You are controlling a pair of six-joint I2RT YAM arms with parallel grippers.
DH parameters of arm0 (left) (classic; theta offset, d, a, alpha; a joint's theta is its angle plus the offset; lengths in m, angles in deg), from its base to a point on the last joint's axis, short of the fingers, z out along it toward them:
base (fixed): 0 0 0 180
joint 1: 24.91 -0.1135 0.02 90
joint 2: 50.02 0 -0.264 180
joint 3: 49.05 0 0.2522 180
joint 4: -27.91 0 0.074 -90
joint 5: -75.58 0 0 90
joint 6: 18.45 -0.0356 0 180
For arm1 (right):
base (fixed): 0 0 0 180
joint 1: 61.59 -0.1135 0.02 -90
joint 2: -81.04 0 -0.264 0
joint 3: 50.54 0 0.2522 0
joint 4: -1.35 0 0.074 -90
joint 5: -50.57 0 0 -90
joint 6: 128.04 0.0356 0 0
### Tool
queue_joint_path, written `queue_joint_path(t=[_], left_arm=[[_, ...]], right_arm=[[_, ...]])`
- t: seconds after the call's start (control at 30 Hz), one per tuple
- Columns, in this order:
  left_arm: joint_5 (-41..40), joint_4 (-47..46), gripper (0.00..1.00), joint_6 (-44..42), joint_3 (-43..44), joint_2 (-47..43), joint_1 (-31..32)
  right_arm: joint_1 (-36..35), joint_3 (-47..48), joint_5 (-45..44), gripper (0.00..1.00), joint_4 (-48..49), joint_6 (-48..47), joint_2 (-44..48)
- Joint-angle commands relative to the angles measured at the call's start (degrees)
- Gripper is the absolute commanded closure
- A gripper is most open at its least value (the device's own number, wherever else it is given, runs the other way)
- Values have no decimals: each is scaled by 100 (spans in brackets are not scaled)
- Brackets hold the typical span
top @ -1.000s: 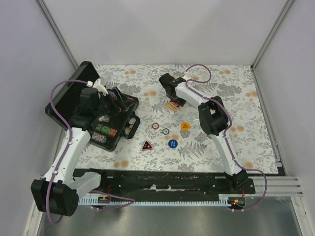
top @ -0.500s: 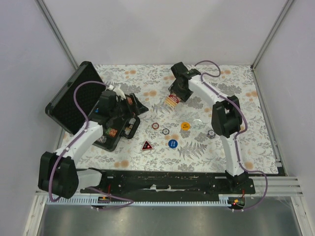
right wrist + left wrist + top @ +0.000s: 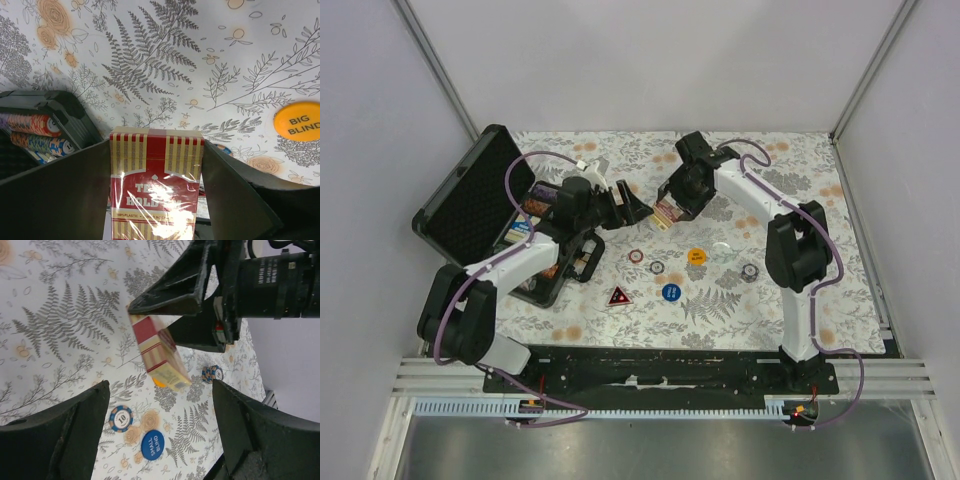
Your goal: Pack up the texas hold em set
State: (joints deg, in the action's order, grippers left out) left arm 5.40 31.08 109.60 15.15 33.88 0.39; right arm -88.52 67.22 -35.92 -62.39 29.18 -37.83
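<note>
My right gripper (image 3: 156, 150) is shut on the red-orange card box (image 3: 155, 185), holding it above the table (image 3: 667, 212). Just left of the box, my left gripper (image 3: 629, 205) stands open with nothing between its fingers (image 3: 65, 435); in the left wrist view the box (image 3: 157, 352) hangs ahead of them. At the left the black case (image 3: 470, 205) lies open, with rows of striped chips (image 3: 37, 131) in its tray. On the cloth lie the orange button (image 3: 696, 256), the blue button (image 3: 671, 292) and the dark red-marked triangle (image 3: 618, 297).
Loose chips (image 3: 636, 256), (image 3: 657, 266), (image 3: 749, 272) lie on the fern-patterned cloth (image 3: 760, 310) between the arms. White walls close the table's back and sides. The case's raised lid leans toward the left wall.
My left arm has swung right from over the case to beside the card box. The right gripper has brought the box slightly left, toward it.
</note>
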Motion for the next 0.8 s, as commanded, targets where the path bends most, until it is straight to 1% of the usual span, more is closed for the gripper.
queue_joint_path(t=[0.0, 0.07, 0.13, 0.27, 0.43, 0.53, 0.63, 0.77], left_arm=[[-477, -558, 11, 151, 318, 214, 387], [-592, -549, 11, 160, 318, 250, 537], [-872, -410, 11, 160, 327, 232, 669], [-1313, -137, 12, 335, 336, 232, 783], [-1331, -119, 31, 686, 362, 294, 827], [-1383, -110, 37, 889, 379, 303, 827], [-1445, -110, 40, 1073, 414, 311, 827], [-1437, -101, 48, 1214, 423, 347, 827]], right_arm=[[-4, -82, 466, 51, 269, 274, 470], [4, -135, 536, 50, 269, 379, 514], [-4, -144, 607, 50, 278, 458, 540], [-22, -179, 730, 49, 322, 581, 540], [-66, -240, 730, 49, 366, 625, 575], [-92, -311, 748, 48, 427, 669, 593], [-127, -328, 765, 48, 471, 713, 593], [-189, -364, 792, 48, 524, 792, 575]])
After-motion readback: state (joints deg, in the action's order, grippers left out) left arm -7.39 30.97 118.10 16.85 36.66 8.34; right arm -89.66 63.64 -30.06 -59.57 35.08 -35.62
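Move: The Texas hold'em card box is already held in my right fingers, about 8 cm to the right of my open left hand, about 1 cm farther out and some 4 cm lower. From my right hand, the left fingers it is being brought to lie about 9 cm left and 4 cm up. Some 14 cm below my left hand are the red 5 chip, 7 cm back, and the blue 10 chip, 10 cm back and 5 cm right. I bring my left hand about 3 cm to the right, onto the free end of the card box, then hold it nearly still, turn it some 5-10 degrees counter-clockwise and close its fingers about a third of their range around that end. My right hand keeps its grip and carries the box about 2 cm left and slightly back to meet them, its left side dipping a little as it first turns, then rising. ##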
